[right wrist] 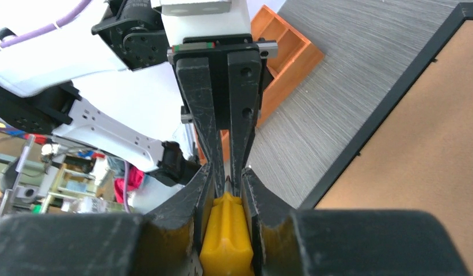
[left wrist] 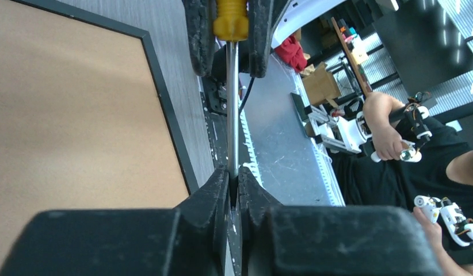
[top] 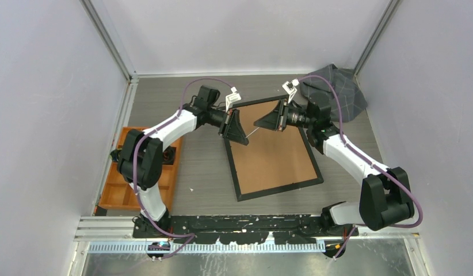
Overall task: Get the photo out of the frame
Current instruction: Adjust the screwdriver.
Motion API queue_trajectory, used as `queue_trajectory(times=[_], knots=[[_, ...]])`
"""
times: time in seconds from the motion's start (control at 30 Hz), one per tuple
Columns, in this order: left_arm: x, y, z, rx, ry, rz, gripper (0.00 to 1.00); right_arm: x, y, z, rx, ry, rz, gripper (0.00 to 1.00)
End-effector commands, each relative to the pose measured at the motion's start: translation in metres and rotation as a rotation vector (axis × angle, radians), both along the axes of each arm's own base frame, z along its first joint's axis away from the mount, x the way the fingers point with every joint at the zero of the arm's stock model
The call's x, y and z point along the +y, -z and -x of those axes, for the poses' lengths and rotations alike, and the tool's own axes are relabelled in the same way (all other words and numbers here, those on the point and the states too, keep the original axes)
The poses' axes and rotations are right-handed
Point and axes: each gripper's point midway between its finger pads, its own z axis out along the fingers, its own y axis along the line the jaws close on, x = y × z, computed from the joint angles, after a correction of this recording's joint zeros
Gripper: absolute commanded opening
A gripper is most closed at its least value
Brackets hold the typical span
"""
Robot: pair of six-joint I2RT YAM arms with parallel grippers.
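Note:
The frame (top: 278,190) lies face down in the middle of the table, its brown backing board (top: 274,149) up inside a thin black border (left wrist: 165,103). The photo is hidden under the board. Above the frame's far left corner a screwdriver (top: 251,131) spans both grippers. My right gripper (right wrist: 229,178) is shut on its yellow handle (right wrist: 225,236). My left gripper (left wrist: 234,178) is shut on the metal shaft (left wrist: 232,103), facing the right gripper (top: 260,123) tip to tip. The left gripper (top: 241,137) hangs over the frame's left edge.
An orange compartment tray (top: 143,178) sits at the table's left side beside the left arm. A crumpled grey cloth (top: 332,92) lies in the far right corner. Grey walls close in the table on three sides.

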Motion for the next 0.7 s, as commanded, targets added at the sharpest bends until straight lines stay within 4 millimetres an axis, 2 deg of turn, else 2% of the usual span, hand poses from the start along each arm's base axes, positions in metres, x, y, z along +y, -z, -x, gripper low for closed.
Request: queue_trajectory(times=[0.0,0.1,0.17,0.2,0.3,0.33,0.4,0.47,0.5,0.57,0.67], knots=[[-0.002,-0.02,0.003,-0.027,0.037,0.046,0.01,-0.001,-0.003,-0.004,-0.072,0.017,0.014,0.01],[-0.001,-0.022,0.001,-0.033,0.023,0.038,0.0,-0.002,-0.003,-0.001,-0.081,-0.012,0.052,0.17],[0.002,-0.024,-0.004,-0.033,0.006,0.034,0.0,-0.004,0.001,0.006,-0.081,-0.065,0.117,0.38],[0.005,-0.025,-0.009,-0.036,-0.011,0.03,0.0,-0.006,0.005,0.012,-0.072,-0.093,0.152,0.45],[0.012,-0.025,-0.019,-0.091,-0.047,0.017,0.0,-0.013,0.018,0.032,-0.037,-0.18,0.241,0.59],[0.017,-0.018,-0.009,-0.066,-0.047,-0.041,0.0,-0.016,0.021,0.036,-0.02,-0.19,0.261,0.61],[0.022,-0.009,0.006,-0.167,0.023,-0.133,0.0,-0.018,0.024,0.04,0.016,-0.198,0.278,0.63],[0.023,-0.01,0.021,-0.141,0.117,-0.127,0.0,-0.017,0.022,0.041,0.034,-0.203,0.271,0.64],[0.026,-0.019,0.028,-0.094,0.137,-0.122,0.0,-0.016,0.018,0.04,0.043,-0.206,0.26,0.64],[0.024,-0.009,0.023,-0.039,0.147,-0.154,0.0,-0.013,0.011,0.039,0.062,-0.217,0.244,0.64],[0.027,0.002,0.03,-0.04,0.165,-0.156,0.0,-0.011,-0.001,0.04,0.05,-0.226,0.224,0.64]])
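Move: The screwdriver's shaft, near its tip, lies right between the left hand's narrowing fingers. The handle, still gripped by the right hand, is about 5 cm ahead of the left hand, 6 cm to its right and 4 cm higher. From the right hand point the handle's middle sits roughly 2 cm to the right. The frame's middle is some 11 cm to the left hand's right, about level fore and aft and 20 cm below. The screwdriver's shaft is pinched as the left fingers shut fully near its tip; only then do the right fingers spread and let go of the handle. The right hand eases back about 3.5 cm and down some 2 cm, its fingers tipping down, while the left, keeping its pinch, carries the tool 2.5 cm forward, rising and sinking back, and rolls its wrist about 15 degrees. ##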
